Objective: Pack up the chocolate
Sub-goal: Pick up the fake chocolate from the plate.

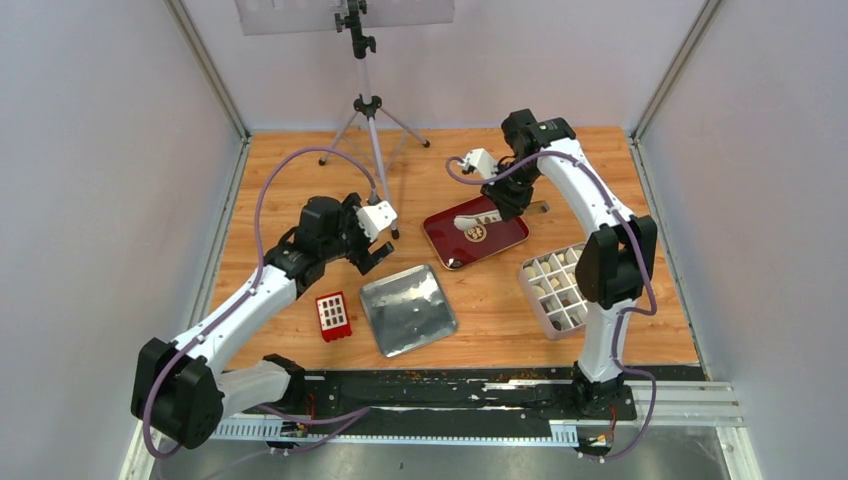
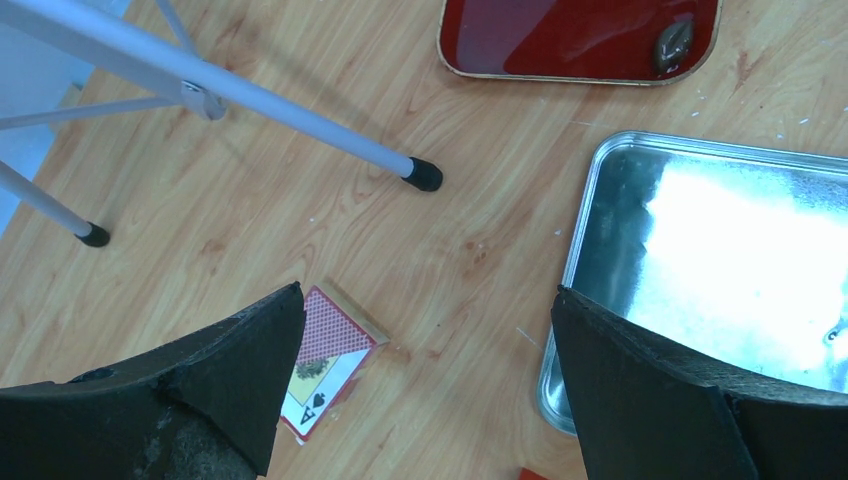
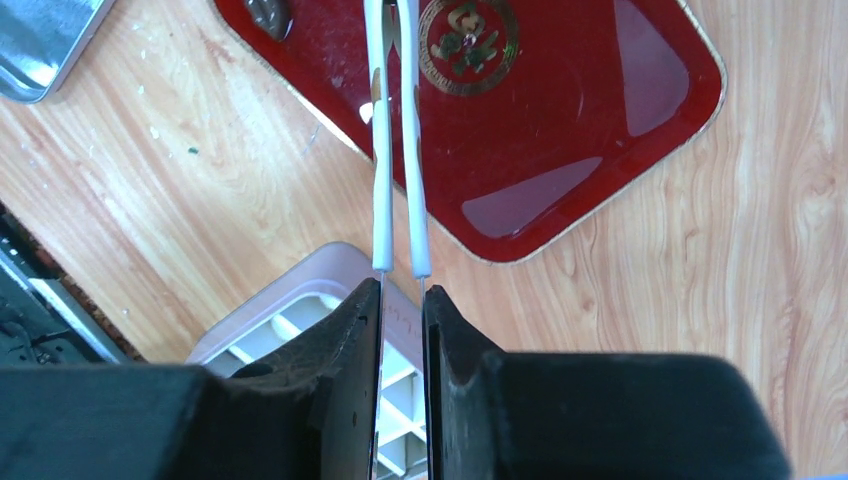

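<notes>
My right gripper (image 3: 402, 285) is shut on a pair of white tongs (image 3: 398, 150) that reach out over the red tray (image 3: 580, 110); their tips run off the top of the right wrist view. A dark brown chocolate (image 3: 268, 14) lies near the tray's corner, also seen as a brown chocolate (image 2: 675, 42) in the left wrist view. A small cream-white spot (image 3: 367, 109) shows beside the tongs; I cannot tell if it is pinched. The white divided box (image 1: 555, 290) holds several chocolates. My left gripper (image 2: 428, 292) hangs open over bare wood.
A silver tray (image 1: 408, 310) lies mid-table, with a small red block with white squares (image 1: 333, 315) to its left. A card deck (image 2: 325, 360) lies under my left fingers. A tripod (image 1: 368, 110) stands at the back, one foot (image 2: 424, 175) close by.
</notes>
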You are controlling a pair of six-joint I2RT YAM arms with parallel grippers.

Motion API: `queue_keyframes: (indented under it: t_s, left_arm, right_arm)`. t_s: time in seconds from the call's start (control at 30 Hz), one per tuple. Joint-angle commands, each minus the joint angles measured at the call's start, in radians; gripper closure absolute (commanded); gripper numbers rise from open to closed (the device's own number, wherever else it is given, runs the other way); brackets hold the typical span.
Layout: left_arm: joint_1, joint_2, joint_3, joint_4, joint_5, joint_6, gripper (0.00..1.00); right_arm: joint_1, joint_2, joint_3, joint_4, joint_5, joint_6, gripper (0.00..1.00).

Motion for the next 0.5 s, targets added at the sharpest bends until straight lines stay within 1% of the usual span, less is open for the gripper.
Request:
queue_keyframes:
  t_s: [0.0,0.27,0.33,0.47]
  left_arm:
    - [0.002,0.021,0.029,0.025,0.035,-0.015,0.0]
    - [0.002,0.074,0.036,0.058,0.054,-0.034,0.0]
    - [0.002,0.091,0.045,0.064,0.063,-0.043,0.0]
    - [0.002,0.123,0.06,0.057,0.081,-0.048,0.0]
  right_arm:
    - [-0.032,-0.126,0.016,-0.115,0.032,-0.005,0.97]
    - [-0.193,-0.416,-0.188,-0.259,0.081,-0.052,0.96]
    - [-0.236,-0.509,-0.273,-0.262,0.12,-0.071,0.96]
    - [-0.311,-0.676,-0.452,-0.261,0.252,-0.206,0.96]
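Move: Back and to the right of the right hand, which already holds the tongs squeezed, lies the compartment box: about 11 cm back, 14 cm right and 13 cm below. The red plate's middle is some 3 cm ahead, 4 cm left and 15 cm below; a dark chocolate lies in its near-left corner, about 4 cm back and 9 cm left of the hand. From the left hand the box is roughly 37 cm right and 4 cm back. Swinging away from the red plate, the right hand carries the still-squeezed tongs right and back and upward as well, some 19 cm in all and gathering speed, until they are over the compartment box; the wrist turns about 15 degrees clockwise. The left hand, empty and wide open, sinks about 2.5 cm. ##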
